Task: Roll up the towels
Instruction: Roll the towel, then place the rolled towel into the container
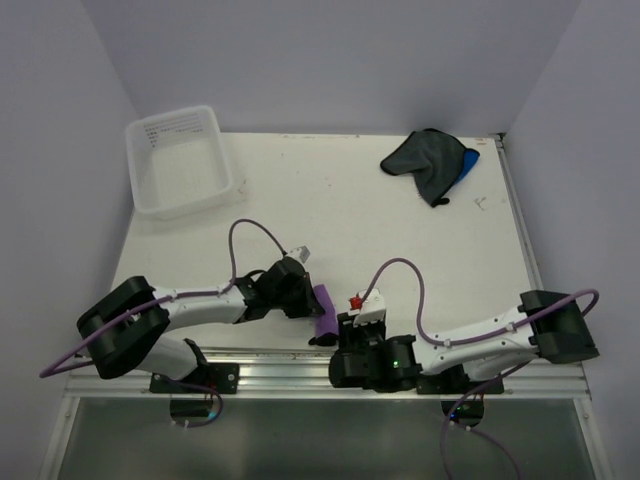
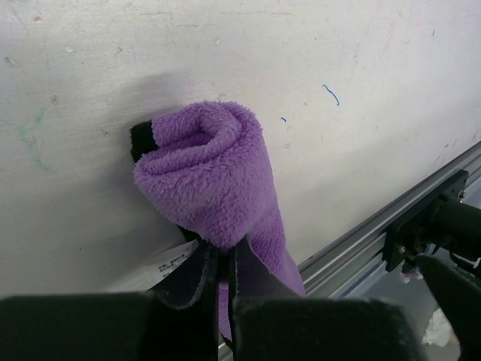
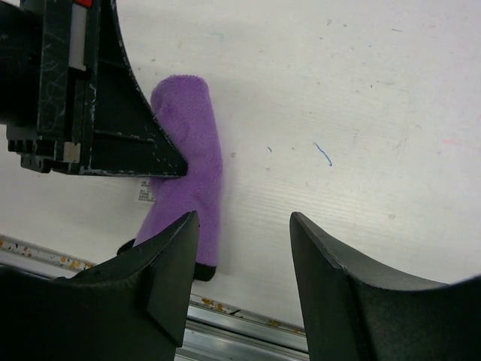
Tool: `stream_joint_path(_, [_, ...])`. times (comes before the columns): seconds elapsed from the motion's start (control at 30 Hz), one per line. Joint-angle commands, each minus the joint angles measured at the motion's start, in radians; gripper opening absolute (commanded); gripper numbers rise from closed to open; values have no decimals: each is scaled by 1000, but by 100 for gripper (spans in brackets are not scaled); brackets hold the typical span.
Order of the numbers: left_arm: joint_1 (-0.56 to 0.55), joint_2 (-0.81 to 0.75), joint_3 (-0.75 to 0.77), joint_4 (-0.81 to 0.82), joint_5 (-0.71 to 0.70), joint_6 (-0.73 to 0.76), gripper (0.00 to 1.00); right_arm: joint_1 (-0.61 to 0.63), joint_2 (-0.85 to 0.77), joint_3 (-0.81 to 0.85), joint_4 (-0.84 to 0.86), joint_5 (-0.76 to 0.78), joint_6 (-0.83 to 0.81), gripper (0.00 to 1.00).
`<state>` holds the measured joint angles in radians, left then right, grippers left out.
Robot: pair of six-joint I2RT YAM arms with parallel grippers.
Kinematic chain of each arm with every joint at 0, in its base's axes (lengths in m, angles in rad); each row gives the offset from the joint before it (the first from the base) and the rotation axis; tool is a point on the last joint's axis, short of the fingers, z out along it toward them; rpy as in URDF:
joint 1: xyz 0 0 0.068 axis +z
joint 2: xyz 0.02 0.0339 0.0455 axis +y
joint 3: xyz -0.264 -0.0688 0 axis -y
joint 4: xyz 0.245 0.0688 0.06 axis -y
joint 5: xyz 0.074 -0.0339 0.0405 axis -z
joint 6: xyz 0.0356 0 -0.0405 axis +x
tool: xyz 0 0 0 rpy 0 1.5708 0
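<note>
The purple towel point(image 1: 324, 313) lies rolled into a short tube near the table's front edge, between the two arms. In the left wrist view the roll point(image 2: 207, 169) shows its spiral end, and my left gripper point(image 2: 222, 263) is shut on the roll's middle. My right gripper point(image 3: 244, 226) stands open just right of the roll point(image 3: 192, 162), with nothing between its fingers. From above, the left gripper point(image 1: 310, 299) sits on the roll's left side and the right gripper point(image 1: 350, 322) on its right. The dark grey-black towel point(image 1: 425, 160) lies crumpled at the back right, over the bright blue towel point(image 1: 470, 160).
A clear plastic tub point(image 1: 180, 160) stands at the back left corner. The aluminium rail point(image 1: 330, 375) runs along the table's front edge just below the roll. The left gripper's body point(image 3: 90, 90) fills the upper left of the right wrist view.
</note>
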<state>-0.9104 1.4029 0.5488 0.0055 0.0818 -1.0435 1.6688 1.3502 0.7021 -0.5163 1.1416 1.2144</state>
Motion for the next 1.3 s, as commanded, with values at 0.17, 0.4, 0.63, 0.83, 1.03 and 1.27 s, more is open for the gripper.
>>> stream_joint_path(0.17, [25,1,-49,-101,-71,164,0,3,-224,-73,-28,60,16,56])
stream_joint_path(0.4, [88,-38,-4,-136,-14,192,0,3,-307,-102,-40,61,8,56])
stream_joint_path(0.63, [148,-30,94,-245,-16,286,0,2,-351,-119,-47,72,-3,56])
stream_joint_path(0.83, [254,-36,129,-291,-5,361,0,0,-407,-138,-41,79,-36,56])
stream_joint_path(1.03, [311,-16,233,-377,-19,434,0,2,-444,-148,-45,79,-52,56])
stream_joint_path(1.27, [403,-22,318,-452,-25,514,0,0,-468,-150,-60,93,-58,56])
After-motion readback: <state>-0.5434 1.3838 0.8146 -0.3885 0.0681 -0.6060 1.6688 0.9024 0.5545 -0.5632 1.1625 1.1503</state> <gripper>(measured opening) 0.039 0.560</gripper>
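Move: The purple towel roll is already pinched in the left hand, its middle about 1 cm nearer the base and 2 cm right of the fingertips. Roughly 36 cm ahead and 38 cm left stands the white bin; the table's front edge runs some 8 cm behind. From the empty right hand, the roll lies about 3 cm ahead, 6 cm left and 7 cm lower, the bin some 39 cm ahead and 45 cm left. The purple roll, still pinched near its middle by the left hand, is carried diagonally forward and left, about 10 cm each way, away from the front edge towards the white bin, staying low at first and then rising about 4 cm as the wrist rolls some 15 degrees, left side up. The open right hand backs off rightward and up, roughly 5 cm each. ##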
